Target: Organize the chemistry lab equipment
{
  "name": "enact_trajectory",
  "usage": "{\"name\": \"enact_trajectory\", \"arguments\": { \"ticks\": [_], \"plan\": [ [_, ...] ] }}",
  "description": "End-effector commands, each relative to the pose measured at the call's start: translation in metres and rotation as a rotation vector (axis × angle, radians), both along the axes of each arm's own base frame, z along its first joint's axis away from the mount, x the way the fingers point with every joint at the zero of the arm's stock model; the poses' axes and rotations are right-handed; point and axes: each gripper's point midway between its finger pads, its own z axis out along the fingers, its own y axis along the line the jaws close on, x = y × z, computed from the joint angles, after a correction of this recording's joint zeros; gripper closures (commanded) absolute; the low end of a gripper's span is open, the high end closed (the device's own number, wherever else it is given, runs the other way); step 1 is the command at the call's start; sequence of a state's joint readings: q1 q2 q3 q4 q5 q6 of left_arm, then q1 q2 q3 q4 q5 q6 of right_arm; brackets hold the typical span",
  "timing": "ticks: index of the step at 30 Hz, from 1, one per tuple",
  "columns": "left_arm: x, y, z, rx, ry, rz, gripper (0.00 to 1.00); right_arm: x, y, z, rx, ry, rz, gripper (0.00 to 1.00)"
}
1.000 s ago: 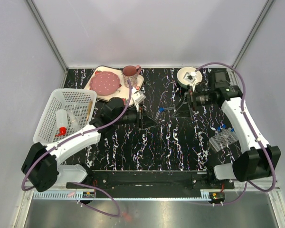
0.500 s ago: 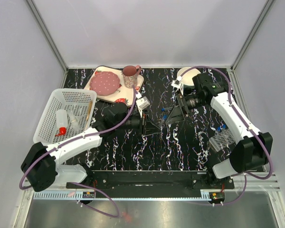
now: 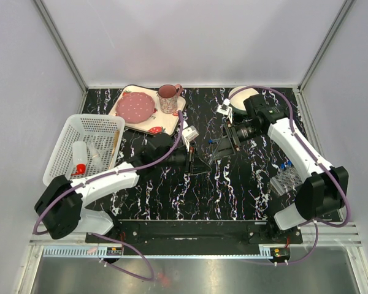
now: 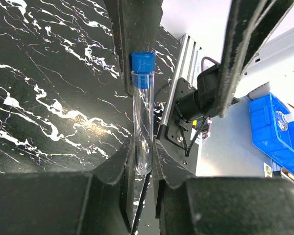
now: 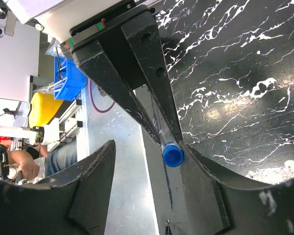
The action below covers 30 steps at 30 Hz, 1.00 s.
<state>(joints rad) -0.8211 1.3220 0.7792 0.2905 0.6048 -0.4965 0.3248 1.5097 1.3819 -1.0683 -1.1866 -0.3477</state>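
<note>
My left gripper (image 4: 141, 156) is shut on the lower end of a clear test tube (image 4: 142, 122) with a blue cap (image 4: 143, 68), held off the table. My right gripper (image 5: 148, 147) faces it, open, its jaws standing either side of the cap (image 5: 173, 155). The cap touches one finger (image 5: 201, 186); the other finger stands well apart. In the top view the two grippers (image 3: 199, 164) (image 3: 219, 149) meet nose to nose at mid-table. The clear tube rack (image 3: 286, 179) with blue-capped tubes sits at the right. The white squeeze bottle (image 3: 81, 158) lies in the basket.
A white basket (image 3: 70, 131) at the left holds the bottle and thin wooden sticks (image 3: 115, 142). A strawberry-print tray (image 3: 150, 127) with a pink plate and a cup (image 3: 167, 95) stands at the back. A white bowl (image 3: 238, 94) sits behind the right arm.
My right gripper has shifted a little left at the left gripper, and its jaws have narrowed around the cap. My left gripper has carried the tube rightward.
</note>
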Motion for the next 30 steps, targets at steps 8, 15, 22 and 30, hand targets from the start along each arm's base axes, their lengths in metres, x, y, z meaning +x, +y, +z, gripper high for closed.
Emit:
{"name": "enact_trajectory", "arguments": {
  "ticks": [8,15,22,30],
  "plan": [
    [0.017,-0.014,0.034,-0.094,-0.073,0.050,0.92,0.003,0.006,-0.001,-0.008,-0.010,0.011,0.60],
    [0.016,-0.012,0.029,-0.082,-0.065,0.054,0.86,0.004,0.002,0.001,-0.028,-0.055,-0.002,0.81],
    [0.024,0.008,0.030,-0.022,-0.137,0.133,0.38,0.027,-0.037,0.018,-0.088,-0.195,-0.164,0.83],
    [0.062,0.108,0.017,0.197,-0.224,0.393,0.13,0.038,-0.126,0.015,-0.310,-0.353,-0.451,0.83]
  ]
}}
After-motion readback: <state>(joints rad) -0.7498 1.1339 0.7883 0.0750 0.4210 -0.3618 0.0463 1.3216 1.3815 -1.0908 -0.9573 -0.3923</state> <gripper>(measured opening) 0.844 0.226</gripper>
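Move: Held by the left fingers at its glass end, the blue-capped test tube has its middle about 4 cm to the left hand's right and 2 cm ahead. From the right hand, whose open fingers straddle the cap, that middle is some 3 cm left, 1 cm back and 2 cm below. Also from the right hand, another capped tube lies about 6 cm ahead, 2 cm right and 22 cm below, and the tube rack about 26 cm right, 11 cm back and 20 cm below. Closing on the cap end while easing about 1.5 cm down and 1 cm forward, the right hand pinches the tube; the left, nearly still, then opens wide and lets go. The hands part: the right carries the tube about 9 cm right, plus some 3 cm forward and up, turning clockwise about 20 degrees, while the left backs off about 5 cm left and some 3 cm forward, rising slightly. ##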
